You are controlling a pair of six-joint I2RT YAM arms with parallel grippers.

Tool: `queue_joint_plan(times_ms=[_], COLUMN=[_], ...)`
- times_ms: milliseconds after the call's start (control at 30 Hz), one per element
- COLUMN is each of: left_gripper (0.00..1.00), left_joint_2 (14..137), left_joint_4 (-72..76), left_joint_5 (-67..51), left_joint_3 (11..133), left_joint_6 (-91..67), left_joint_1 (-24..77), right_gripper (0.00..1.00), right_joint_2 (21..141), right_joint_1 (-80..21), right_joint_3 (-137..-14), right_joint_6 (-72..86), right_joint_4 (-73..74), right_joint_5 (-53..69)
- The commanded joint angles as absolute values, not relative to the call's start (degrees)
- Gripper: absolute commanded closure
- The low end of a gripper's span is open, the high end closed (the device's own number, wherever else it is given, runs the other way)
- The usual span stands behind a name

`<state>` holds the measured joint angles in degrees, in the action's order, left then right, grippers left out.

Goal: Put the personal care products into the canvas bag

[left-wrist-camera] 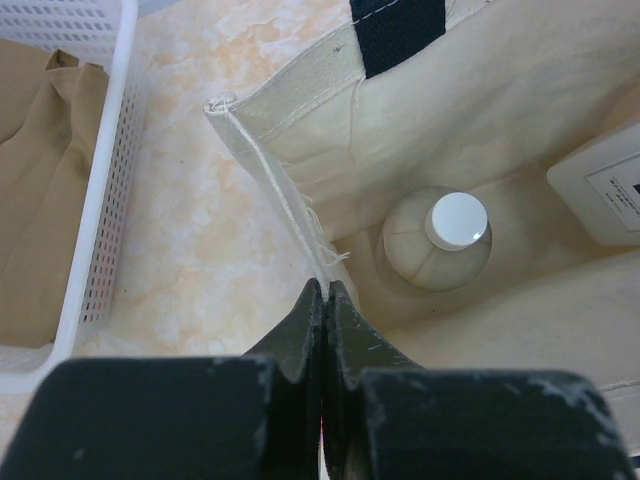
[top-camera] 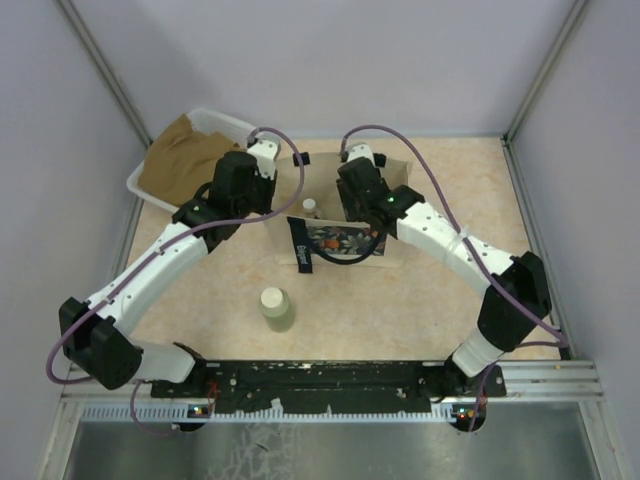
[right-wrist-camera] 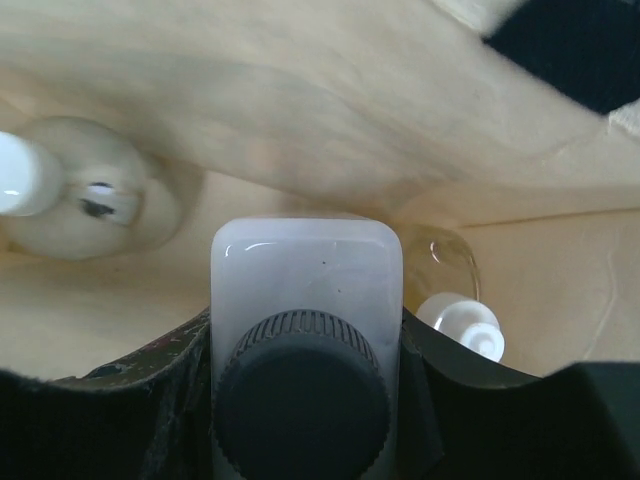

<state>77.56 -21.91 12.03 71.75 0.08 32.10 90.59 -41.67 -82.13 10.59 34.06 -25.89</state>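
The canvas bag [top-camera: 335,240] stands mid-table, its mouth facing up. My left gripper [left-wrist-camera: 327,286] is shut on the bag's left rim [left-wrist-camera: 262,160], pinching the cloth edge. Inside the bag my right gripper [right-wrist-camera: 305,325] is shut on a white bottle with a black cap [right-wrist-camera: 305,290]. Two more personal care products lie on the bag's floor: a pale round bottle with a white cap [left-wrist-camera: 440,240], and beside my right fingers a clear bottle [right-wrist-camera: 455,275]. A pale green bottle with a cream cap [top-camera: 276,308] stands on the table in front of the bag.
A white plastic basket [top-camera: 215,125] holding brown cloth [top-camera: 180,160] sits at the back left, close to my left arm. The bag's black strap [top-camera: 304,245] hangs over its front. Enclosure walls border the table on three sides.
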Motion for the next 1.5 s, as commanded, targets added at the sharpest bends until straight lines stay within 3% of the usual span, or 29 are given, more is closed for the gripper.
queue_joint_plan(times_ms=[0, 500, 833, 1000, 1133, 1300, 1467], left_gripper=[1.00, 1.00, 1.00, 1.00, 1.00, 1.00, 1.00], left_joint_2=[75.7, 76.5, 77.7, 78.4, 78.7, 79.0, 78.9], left_joint_4=[-20.3, -20.2, -19.8, -19.5, -19.5, -19.7, -19.6], left_joint_5=[13.9, 15.4, 15.5, 15.5, 15.9, 16.6, 14.6], left_joint_3=[72.1, 72.1, 71.9, 72.2, 72.2, 72.3, 72.7], left_joint_6=[1.4, 1.3, 1.1, 0.9, 1.0, 1.1, 1.1], left_joint_1=[31.6, 31.5, 31.5, 31.5, 31.4, 30.5, 29.7], right_gripper=[1.00, 0.99, 0.14, 0.01, 0.01, 0.01, 0.01], right_joint_2=[84.5, 93.4, 90.7, 88.0, 83.3, 78.2, 73.4], right_joint_1=[-37.7, -33.0, -33.0, -33.5, -37.1, -50.7, -61.9], right_joint_3=[-79.0, -78.0, -80.6, -86.2, -90.6, -95.3, -90.3], right_joint_6=[13.6, 15.9, 14.6, 12.9, 11.4, 13.5, 19.6], right_joint_4=[22.1, 27.5, 29.9, 33.9, 38.9, 47.7, 48.8], right_joint_5=[-22.8, -25.0, -22.8, -22.6, -22.1, -29.3, -32.8])
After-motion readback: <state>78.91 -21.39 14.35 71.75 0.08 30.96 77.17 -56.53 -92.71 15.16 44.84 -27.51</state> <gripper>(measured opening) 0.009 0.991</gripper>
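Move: The right hand already holds the black-capped white bottle inside the canvas bag. Its spot on the bag floor lies about 18 cm below that hand, roughly 2 cm ahead and 3 cm to the right. The clear bottle with the white cap stands some 12 cm to the hand's left and 2 cm ahead, the amber bottle about 8 cm right and 3 cm ahead, both some 14 cm down. From the left hand, the spot is about 24 cm right, 1 cm ahead and 22 cm below. Still gripping the black-capped bottle, the right hand lowers it about 8 cm, easing slightly right, into the gap beside the amber bottle, then opens wide and lets go. It climbs out some 20 cm, at first nearly straight up, then swinging back and left over the bag's front edge while turning counter-clockwise. The left hand keeps pinching the bag's left rim. ##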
